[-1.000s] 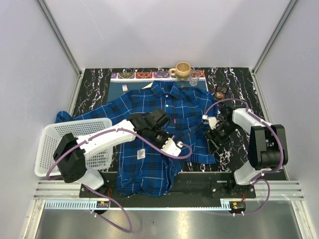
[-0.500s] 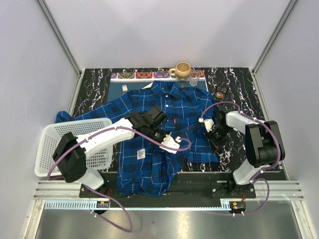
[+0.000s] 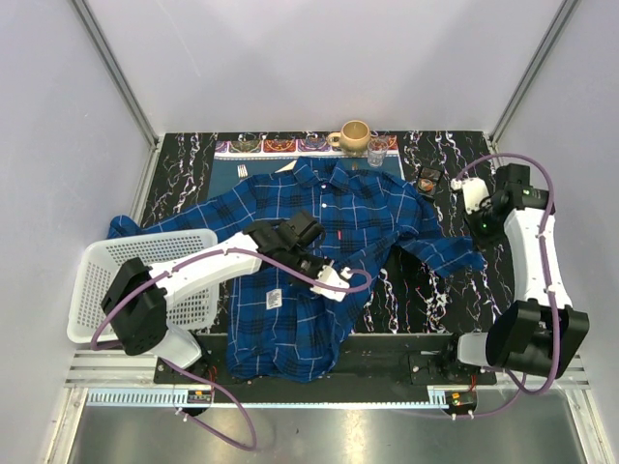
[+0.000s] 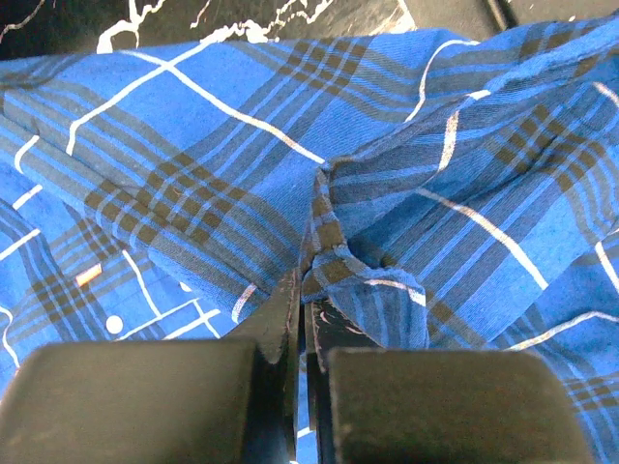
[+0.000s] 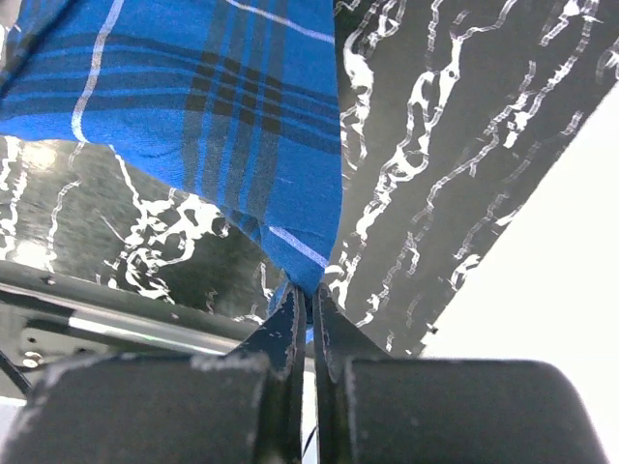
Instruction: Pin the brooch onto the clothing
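The blue and navy plaid shirt (image 3: 290,319) lies spread across the dark marbled table. My left gripper (image 3: 337,286) is shut on a bunched fold of the shirt's front (image 4: 358,275) near the middle; in its wrist view (image 4: 308,309) the jaws pinch the cloth. My right gripper (image 3: 481,235) is shut on the end of the right sleeve (image 3: 440,246) and holds it stretched out above the table; the wrist view (image 5: 309,295) shows the cloth (image 5: 242,97) hanging from the jaws. A small reddish-brown brooch (image 3: 427,179) lies on the table at the back right, left of my right wrist.
A white basket (image 3: 145,280) stands at the left over the left sleeve. A tan mug (image 3: 354,135), a small glass (image 3: 377,150) and a patterned strip (image 3: 280,146) sit at the back edge. A white paper tag (image 3: 275,299) lies on the shirt.
My right gripper has swung from the shirt's right edge out to the right and back, drawing the sleeve out with it. My left gripper has stayed on the shirt front.
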### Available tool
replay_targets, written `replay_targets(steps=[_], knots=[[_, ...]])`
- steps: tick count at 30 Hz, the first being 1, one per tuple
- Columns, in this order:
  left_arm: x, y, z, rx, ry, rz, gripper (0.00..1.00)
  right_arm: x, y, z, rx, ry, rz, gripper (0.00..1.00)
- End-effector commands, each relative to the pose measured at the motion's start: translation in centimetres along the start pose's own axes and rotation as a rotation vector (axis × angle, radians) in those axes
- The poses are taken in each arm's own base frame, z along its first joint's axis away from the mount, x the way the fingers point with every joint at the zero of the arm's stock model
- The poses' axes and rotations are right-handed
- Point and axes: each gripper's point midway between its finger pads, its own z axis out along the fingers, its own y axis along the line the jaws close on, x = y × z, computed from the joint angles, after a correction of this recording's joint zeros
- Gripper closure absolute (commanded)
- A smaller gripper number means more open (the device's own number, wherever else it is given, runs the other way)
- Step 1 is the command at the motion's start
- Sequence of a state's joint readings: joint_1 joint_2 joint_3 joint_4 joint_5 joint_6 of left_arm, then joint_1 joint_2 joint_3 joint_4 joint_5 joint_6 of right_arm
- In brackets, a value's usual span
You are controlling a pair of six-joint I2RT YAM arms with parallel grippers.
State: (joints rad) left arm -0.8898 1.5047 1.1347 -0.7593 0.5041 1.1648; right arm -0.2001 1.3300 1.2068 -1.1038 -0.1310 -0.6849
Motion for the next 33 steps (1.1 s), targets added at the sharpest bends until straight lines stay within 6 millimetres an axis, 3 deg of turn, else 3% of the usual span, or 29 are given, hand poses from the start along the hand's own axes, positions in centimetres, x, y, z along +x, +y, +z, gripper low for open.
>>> replay_targets(steps=[1,7,12,14,18,19,20,22,24,26,27,29,30,32,33], knots=[[-4.0,1.0,0.0,-0.011,-0.118,0.034,1.0,1.0,-3.2,-3.1,0.106,0.075,-0.075,1.0],[-6.5,1.3,0.9,-0.004,-0.17,0.055,1.0,1.4,-9.5,-5.2,0.23,0.107,-0.051,1.0],[-10.0,1.3,2.4,0.013,-0.232,0.094,1.0,1.2,-13.1,-4.9,0.297,0.15,-0.086,1.0],[-11.6,1.6,2.8,0.011,-0.259,0.092,1.0,1.2,-13.9,-4.1,0.296,0.169,-0.088,1.0],[-16.6,2.0,5.3,0.006,-0.331,0.122,1.0,1.0,-15.4,-2.6,0.323,0.194,-0.07,1.0],[-16.8,2.0,6.6,0.018,-0.324,0.079,1.0,1.1,-16.1,-2.1,0.333,0.2,-0.055,1.0],[-18.5,3.0,6.7,-0.012,-0.36,0.087,1.0,1.1,-16.6,-2.1,0.347,0.204,-0.045,1.0],[-19.3,3.0,9.0,0.007,-0.356,0.027,1.0,0.7,-17.6,-1.8,0.368,0.195,-0.014,1.0],[-20.9,3.9,9.7,-0.009,-0.384,0.013,0.95,0.2,-17.7,-2.0,0.362,0.181,-0.009,0.98],[-21.6,4.7,10.6,-0.007,-0.397,-0.028,0.83,-0.2,-17.3,-1.9,0.333,0.158,-0.007,0.9],[-21.8,5.1,10.5,-0.014,-0.396,-0.047,0.6,-0.2,-16.8,-2.2,0.312,0.16,-0.007,0.67],[-22.4,5.4,9.5,-0.021,-0.406,-0.083,0.49,-0.3,-15.6,-2.4,0.254,0.149,-0.011,0.49],[-22.3,5.7,8.8,-0.024,-0.416,-0.097,0.41,-0.5,-15.5,-2.6,0.245,0.137,-0.013,0.32],[-22.0,5.8,7.2,-0.037,-0.43,-0.146,0.31,-0.9,-14.5,-2.9,0.202,0.112,-0.004,0.23],[-21.9,6.7,4.9,-0.076,-0.449,-0.159,0.29,-1.3,-14.4,-3.4,0.201,0.102,-0.005,0.22]])
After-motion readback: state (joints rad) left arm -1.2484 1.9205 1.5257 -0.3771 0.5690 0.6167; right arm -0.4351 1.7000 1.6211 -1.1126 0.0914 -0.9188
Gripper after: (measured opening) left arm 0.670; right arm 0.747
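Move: The left hand holds the shirt's lower right side; the bare marble in front, where this cloth is headed, lies about 20 cm to its right, 7 cm back and 12 cm below. The white label lies some 10 cm left and 2 cm back of that hand, the red tag 14 cm ahead and 6 cm right. The right hand holds the sleeve end; the marble's right edge is about 12 cm right, 3 cm ahead and 15 cm below, the coaster 18 cm ahead, 14 cm left. Rightward with both hands, spreading the shirt: the left carries the shirt's lower side some 20 cm to the right and about 9 cm back, slow at first, then fast. The right draws the sleeve end about 15 cm right and 6 cm forward, rising a little before sinking again and tilting about 20 degrees. Both then open wide late on, still above the table, and let the cloth go. ##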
